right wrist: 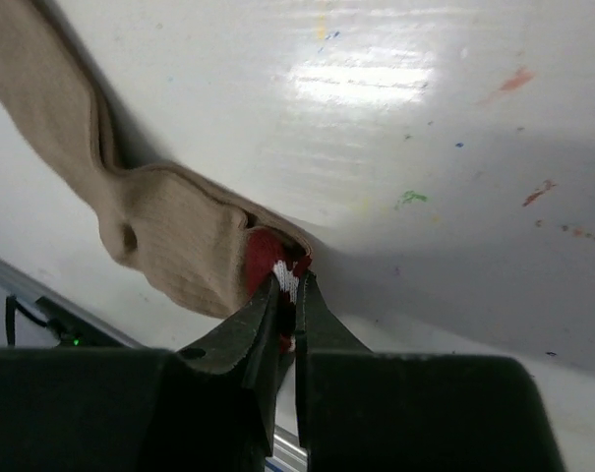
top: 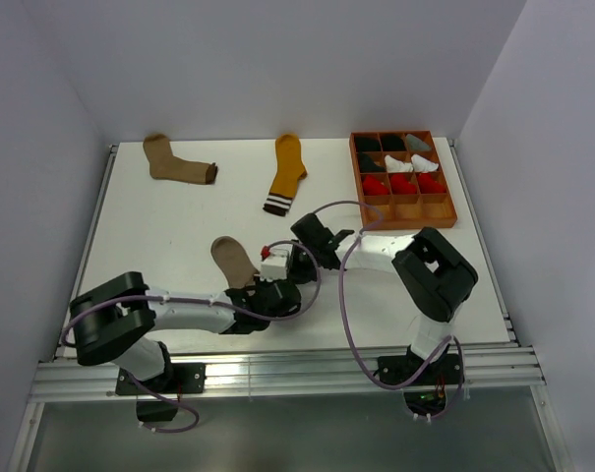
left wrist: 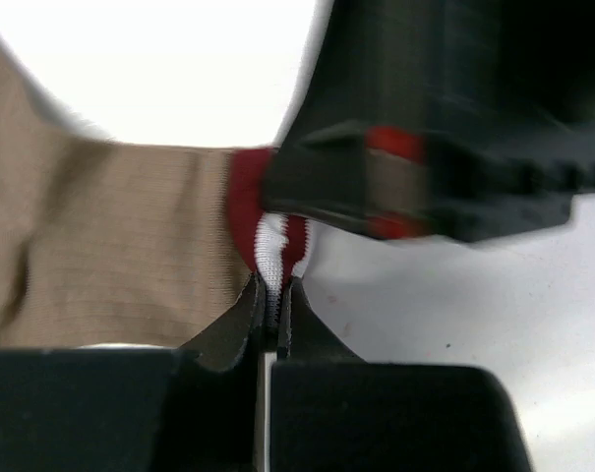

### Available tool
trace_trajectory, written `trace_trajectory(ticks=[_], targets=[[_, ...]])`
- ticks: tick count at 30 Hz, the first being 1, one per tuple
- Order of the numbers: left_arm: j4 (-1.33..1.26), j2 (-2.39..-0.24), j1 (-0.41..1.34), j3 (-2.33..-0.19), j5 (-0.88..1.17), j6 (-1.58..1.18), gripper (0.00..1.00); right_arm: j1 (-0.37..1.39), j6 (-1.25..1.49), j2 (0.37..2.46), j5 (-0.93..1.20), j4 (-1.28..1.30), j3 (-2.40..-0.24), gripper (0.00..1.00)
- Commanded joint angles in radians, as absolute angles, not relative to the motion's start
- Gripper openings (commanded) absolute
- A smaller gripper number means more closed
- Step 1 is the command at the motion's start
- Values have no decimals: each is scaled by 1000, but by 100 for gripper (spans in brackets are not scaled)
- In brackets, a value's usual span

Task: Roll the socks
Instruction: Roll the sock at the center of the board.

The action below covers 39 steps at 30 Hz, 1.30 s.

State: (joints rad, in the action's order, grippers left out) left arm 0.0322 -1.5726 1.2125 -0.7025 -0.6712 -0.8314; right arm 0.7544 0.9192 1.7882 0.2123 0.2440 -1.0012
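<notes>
The light brown sock [top: 230, 258] lies near the table's front with its red-white striped cuff to the right. Both grippers hold that cuff. My left gripper [left wrist: 275, 287] is shut on the cuff's white stripe, the sock body [left wrist: 110, 246] stretching away to the left. My right gripper [right wrist: 289, 285] is shut on the same cuff from the other side, with the sock [right wrist: 169, 236] lifted and creased. From above, the left gripper [top: 269, 280] and right gripper [top: 289, 258] meet at the cuff. The tan sock [top: 174, 162] and the mustard sock [top: 287, 172] lie flat at the back.
An orange compartment tray [top: 407, 223] at the back right holds black, grey, white and red rolled bundles; its front row is bare. The right arm's black body [left wrist: 445, 167] hangs close above the left jaws. The table's front rail [top: 277, 369] runs in front of the grippers.
</notes>
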Motion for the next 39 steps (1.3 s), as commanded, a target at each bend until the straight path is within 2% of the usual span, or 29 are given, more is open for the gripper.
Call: trace_trajectory(ticks=[1,4,6,8,13,20,24,33,39], targets=[[-36,-1447,1149,-632,-530,-914,0,758,959,1729,245,71,-918,10],[-144,-1360,1068,-537,-381,-958,0,750,988,1665,242,-75,-841,25],[-233,-1324,1022,-461,-274,-985,0,746,1005,1623,233,-153,-809,31],[-271,-1286,964,-422,-230,-1028,0,739,1015,1602,221,-231,-752,33],[-349,-1264,901,-350,-114,-1113,0,738,1034,1569,235,-377,-641,51],[-550,-1330,827,-233,27,-1273,0,738,1069,1631,285,-541,-581,52],[-633,-1336,793,-161,35,-1376,0,738,1085,1666,307,-585,-554,49],[-586,-1247,779,-113,-25,-1457,0,738,1066,1707,350,-621,-541,49],[-600,-1290,770,-121,-9,-1463,0,739,1091,1753,394,-683,-540,48]])
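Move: At the center of the board, both hands' shut fingers already pinch the sock's striped cuff, which lies about 0 cm from each hand point. From the left hand, the sock's foot lies roughly 14 cm to the left and 5 cm ahead, about 2 cm lower. The mustard sock is some 29 cm ahead and 1 cm left of it, and the compartment box about 28 cm ahead and 30 cm right. Keeping its pinch on the cuff, the left hand carries it about 5 cm left towards the sock's foot, rolling some 50 degrees left side down and tipping its fingers downward. The right hand opens to about half and lets go, lifts nearly 3 cm, then comes back down most of the way and about 2 cm back and slightly left, following the cuff with fingers open and rolling about 25 degrees left side up. ##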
